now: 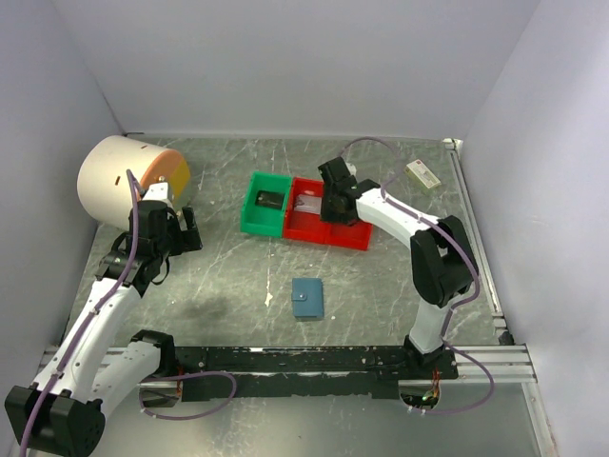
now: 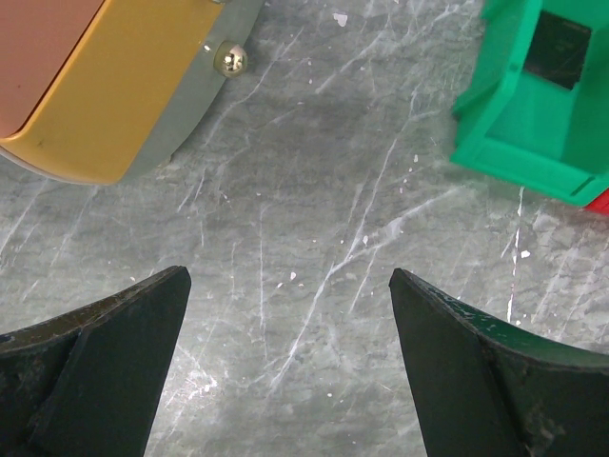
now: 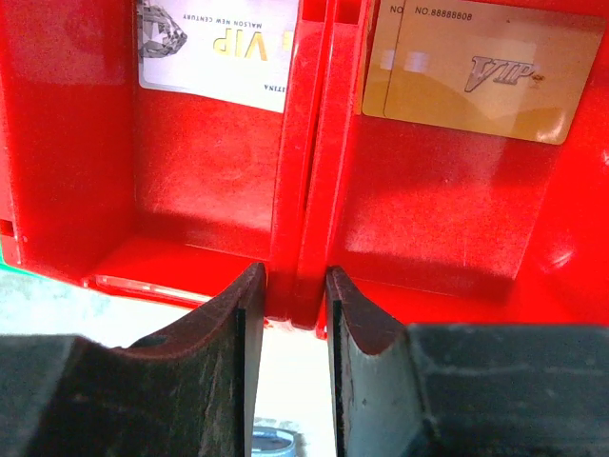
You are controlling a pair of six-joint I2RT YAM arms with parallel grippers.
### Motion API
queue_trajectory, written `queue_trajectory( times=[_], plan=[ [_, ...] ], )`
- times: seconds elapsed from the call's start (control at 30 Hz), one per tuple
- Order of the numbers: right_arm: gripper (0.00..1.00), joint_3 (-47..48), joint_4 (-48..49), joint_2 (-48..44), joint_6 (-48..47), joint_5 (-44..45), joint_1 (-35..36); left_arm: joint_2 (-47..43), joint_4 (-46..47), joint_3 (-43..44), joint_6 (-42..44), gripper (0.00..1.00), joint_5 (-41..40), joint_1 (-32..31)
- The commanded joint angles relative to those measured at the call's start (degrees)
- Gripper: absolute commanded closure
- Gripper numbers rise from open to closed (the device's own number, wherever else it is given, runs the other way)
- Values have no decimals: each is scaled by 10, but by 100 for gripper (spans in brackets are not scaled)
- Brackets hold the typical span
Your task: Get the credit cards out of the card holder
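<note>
The blue card holder lies shut on the table in front of the bins, away from both grippers. A white credit card lies in the left red bin. Two overlapping gold credit cards lie in the right red bin. My right gripper reaches down over the red bins, its jaws closed on the two adjoining walls between them. My left gripper hangs wide open over bare table at the left, holding nothing.
A green bin with a dark object inside stands against the red bins' left side. A large cream and orange cylinder lies at the back left. A small cream box sits at the back right.
</note>
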Motion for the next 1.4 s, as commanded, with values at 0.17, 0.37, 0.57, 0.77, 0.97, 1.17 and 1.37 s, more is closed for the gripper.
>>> queue_trajectory(
  times=[0.17,0.37,0.57,0.77,0.97,1.17,1.37],
  plan=[
    [75,11,12,-15,-33,-15,38,-3,7,13,0,1,-2,-5],
    [74,3,17,-23,-51,-31,52,-3,8,12,2,1,0,-6],
    [74,4,20,-19,-50,-37,68,-3,7,13,0,1,-2,-6],
    [74,16,10,-12,-39,-33,77,0,7,13,2,1,-1,-6],
    [73,18,-13,-9,25,-8,80,-1,7,13,1,1,-1,-6],
    [73,10,-20,-11,77,16,87,-1,7,13,1,1,-1,-7],
    [74,14,-43,-23,94,76,87,-4,6,14,1,1,-1,-7]
  ],
)
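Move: At the near end of the joined red bins, the right fingers already grip the divider; the card holder lies about 16 cm back and 6 cm left, some 5 cm lower. The white card is about 9 cm ahead and 6 left of this hand, the gold card 7 ahead and 6 right, and the green bin's middle 9 ahead and 18 left. From the left hand the card holder is roughly 33 cm right, 4 back and 14 below. Keeping its pinch on the divider, the right hand drags the joined bins level across the table, about 5 cm left and 3.5 cm back towards the card holder. It turns some 10 degrees counter-clockwise on the way, then almost stops travelling and twists most of that back clockwise. ##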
